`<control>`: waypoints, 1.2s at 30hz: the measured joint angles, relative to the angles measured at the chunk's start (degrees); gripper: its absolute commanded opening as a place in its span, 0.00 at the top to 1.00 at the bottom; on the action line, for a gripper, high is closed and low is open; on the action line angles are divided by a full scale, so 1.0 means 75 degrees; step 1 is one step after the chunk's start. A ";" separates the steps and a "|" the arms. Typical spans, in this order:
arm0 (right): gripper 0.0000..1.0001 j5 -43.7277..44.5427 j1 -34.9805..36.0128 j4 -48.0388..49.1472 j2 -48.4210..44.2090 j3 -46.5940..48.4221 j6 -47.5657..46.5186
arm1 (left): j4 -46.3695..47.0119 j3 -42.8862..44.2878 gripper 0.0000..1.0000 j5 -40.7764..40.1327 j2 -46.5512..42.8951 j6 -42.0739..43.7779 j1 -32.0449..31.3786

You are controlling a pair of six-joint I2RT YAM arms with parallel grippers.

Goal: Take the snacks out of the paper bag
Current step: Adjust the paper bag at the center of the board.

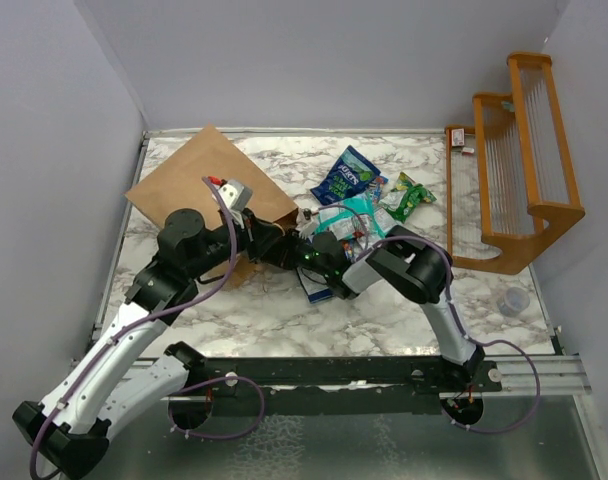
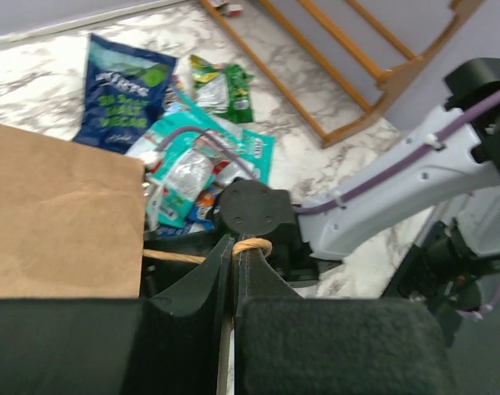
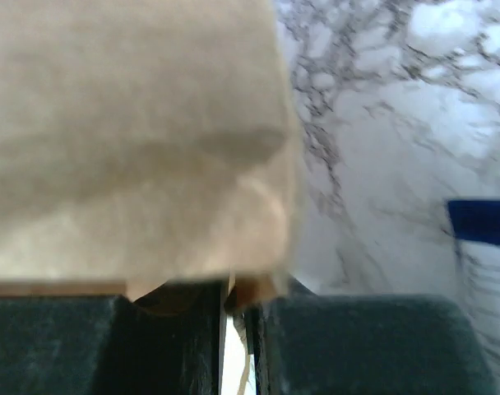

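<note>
The brown paper bag (image 1: 199, 180) lies flat at the table's back left. My left gripper (image 2: 235, 243) is shut on its thin twisted handle (image 2: 254, 245) at the bag's mouth (image 2: 61, 214). Facing it, my right gripper (image 3: 238, 288) has its jaws nearly together, opening to let go of the bag's handle. Snacks lie outside on the marble: a dark blue packet (image 1: 346, 175), a green one (image 1: 406, 196), a teal one (image 1: 349, 215) and a blue one (image 1: 316, 287) under my right wrist. The bag's inside is hidden.
An orange wooden rack (image 1: 514, 170) stands along the right side. A small clear cup (image 1: 514, 303) sits in front of it. The two grippers (image 1: 284, 250) meet almost tip to tip mid-table. Grey walls close in the left, back and right.
</note>
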 measured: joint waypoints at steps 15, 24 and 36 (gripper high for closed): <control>0.39 -0.0085 -0.0055 -0.0895 -0.0988 -0.1445 -0.0414 | -0.0207 -0.0530 1.00 -0.2291 0.0265 -0.0574 -0.0009; 0.35 -0.0189 -0.0015 -0.2186 -0.2975 -0.2305 -0.2425 | -0.0519 -0.0746 1.00 -0.2535 -0.0600 -0.0475 -0.0015; 0.43 -0.0688 0.0653 -0.1719 -0.5036 -0.3503 -0.7793 | -0.1040 -0.0364 1.00 -0.2678 -0.0836 -0.0358 -0.0015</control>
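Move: The paper bag lies tipped on its side, held by both grippers: its middle is about 9 cm ahead of the right hand, 9 cm to its left and slightly above it. The teal packets lie some 26 cm right of that hand and 6 cm ahead, the blue crisps packet 22 cm right and 16 cm ahead, both lower. From the left hand, gripping the upper handle, the bag's middle is roughly 17 cm left, 7 cm ahead and 18 cm below. The bag's lower rim, pinched at first by the right gripper, is lowered about 4 cm and let go as those fingers open wide; that hand draws back and right about 10 cm each way, then climbs and rolls some 55 degrees about its fingers. The left keeps the handle pinched, reaching forward, left and down about 5 cm, then easing back and partly up as it continues left, turned 20 degrees counter-clockwise. ##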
